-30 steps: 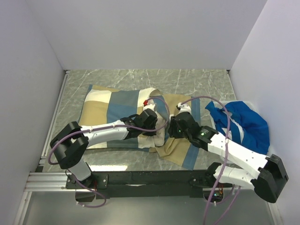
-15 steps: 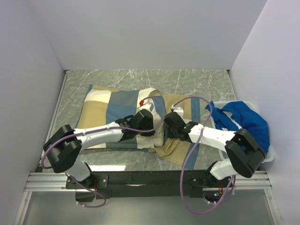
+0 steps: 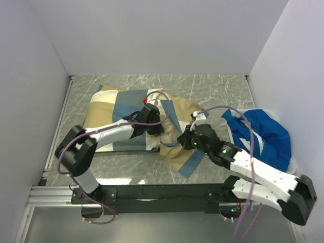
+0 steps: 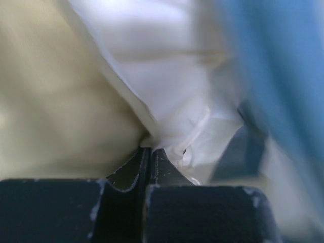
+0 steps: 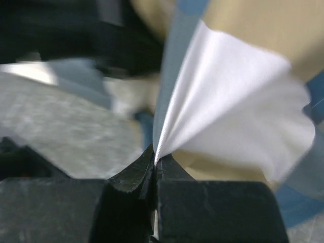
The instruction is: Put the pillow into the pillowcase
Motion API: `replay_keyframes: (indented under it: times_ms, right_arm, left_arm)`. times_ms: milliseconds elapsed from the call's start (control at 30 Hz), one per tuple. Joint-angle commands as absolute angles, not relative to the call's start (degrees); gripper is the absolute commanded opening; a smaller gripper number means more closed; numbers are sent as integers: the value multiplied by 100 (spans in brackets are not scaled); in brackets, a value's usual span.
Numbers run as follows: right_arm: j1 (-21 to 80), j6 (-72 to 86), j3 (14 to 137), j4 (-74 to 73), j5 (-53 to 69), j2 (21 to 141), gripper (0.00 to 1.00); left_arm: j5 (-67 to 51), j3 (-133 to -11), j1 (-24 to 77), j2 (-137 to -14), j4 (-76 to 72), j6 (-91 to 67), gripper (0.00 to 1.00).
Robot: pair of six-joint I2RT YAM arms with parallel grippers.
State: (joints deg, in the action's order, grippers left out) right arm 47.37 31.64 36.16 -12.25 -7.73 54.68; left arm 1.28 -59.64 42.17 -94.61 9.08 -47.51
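Note:
The pillowcase [image 3: 119, 119], in tan, slate-blue and white blocks, lies bulging at the table's middle left, with its loose end [image 3: 185, 159] trailing to the near right. My left gripper [image 3: 158, 126] is at its mouth. In the left wrist view that gripper [image 4: 151, 149] is shut on a thin white hemmed fold [image 4: 187, 116] beside the cream pillow [image 4: 61, 101]. In the top view the pillow is mostly hidden inside the case. My right gripper [image 3: 183, 142] is shut on a white and blue edge of the pillowcase [image 5: 228, 96], which fans out from its tips [image 5: 154, 154].
A bright royal-blue cloth with white stripes [image 3: 263, 134] is heaped in a white bin [image 3: 267, 110] at the right. Grey walls close in the marble-patterned table [image 3: 212, 91] on three sides. A metal rail [image 3: 58, 126] runs along the left edge.
The right gripper closed on the pillowcase edge. The left gripper moved slightly toward the far side, and the stuffed case shifted that way with it.

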Motion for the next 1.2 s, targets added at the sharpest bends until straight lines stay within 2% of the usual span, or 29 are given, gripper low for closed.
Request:
replay_keyframes:
  times_ms: [0, 200, 300, 367, 467, 500, 600, 633, 700, 733, 767, 833, 867, 933, 967, 1067, 1167]
  right_arm:
    - [4834, 2681, 4139, -1854, -18, 4861, 0]
    - [4790, 2505, 4658, -1987, -281, 5421, 0]
    - [4370, 2496, 4685, -1732, -203, 5896, 0]
    - [3879, 2487, 4615, -1565, -80, 6117, 0]
    - [3551, 2479, 4491, -1503, -131, 6310, 0]
    - [3542, 2435, 4439, -1486, -149, 6380, 0]
    - [3542, 2426, 4281, -1424, 96, 6346, 14]
    - [3551, 2452, 4219, -1337, 158, 6294, 26]
    - [3559, 2426, 4035, -1275, 412, 6066, 37]
    - [3568, 2400, 3999, -1318, 483, 5977, 46]
    - [3568, 2373, 3982, -1362, 527, 5890, 50]
    - [3586, 2382, 3990, -1563, 431, 5626, 57]
    - [3577, 2391, 4008, -1651, 335, 5538, 57]
    - [3586, 2452, 4104, -1853, 80, 5336, 58]
    - [3577, 2470, 4139, -1924, 10, 5291, 59]
    - [3586, 2549, 4289, -2127, -482, 5160, 64]
    - [3446, 2523, 4516, -2179, -659, 5281, 68]
  left_arm:
    - [239, -6478, 4069, -10115, 273, -4790, 1]
    - [193, -6109, 4543, -10134, 141, -4772, 1]
    - [255, -5592, 4860, -9748, 114, -4912, 2]
    - [325, -5092, 5018, -9248, 97, -5070, 9]
    - [684, -4546, 5176, -8431, 332, -5212, 28]
    - [790, -4440, 5255, -8229, 464, -5221, 30]
    - [1028, -4097, 5352, -7430, 799, -5282, 30]
    - [1072, -4026, 5370, -7305, 869, -5326, 27]
    - [1238, -3859, 5475, -6920, 1123, -5379, 14]
    - [1283, -3789, 5502, -6787, 1186, -5457, 10]
    - [1292, -3692, 5511, -6681, 1213, -5484, 8]
    - [1231, -3630, 5572, -6434, 1125, -5397, 16]
    - [1239, -3691, 5607, -6416, 1151, -5370, 27]
    - [1475, -3953, 5791, -6591, 1414, -5300, 36]
    - [1546, -4042, 5862, -6688, 1502, -5274, 45]
    - [1748, -4341, 6160, -7144, 1617, -5212, 54]
    - [2117, -4701, 6424, -7584, 1801, -5221, 58]
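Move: The left hand's shut fingers are at the pillow's exposed end, its middle roughly 1 cm to the right and 2 cm below. The near corner of the pillowcase mouth lies about 9 cm back, 3 cm left and 6 cm below; the loose tan flap some 13 cm back, 11 cm right and 8 cm below. The right hand holds the flap's raised hem at its tips, with the pillow end about 6 cm ahead, 5 cm left and 8 cm below. Still pinching the raised hem, the right hand lifts about 5 cm, lowers again while swinging forward and right, then lets go, opening wide, and eases slightly back and up. The left, shut at the pillow end, first pushes right and down a few centimetres, then comes free and draws back about 13 cm, swerving left, to half-open over the mouth's near corner. ##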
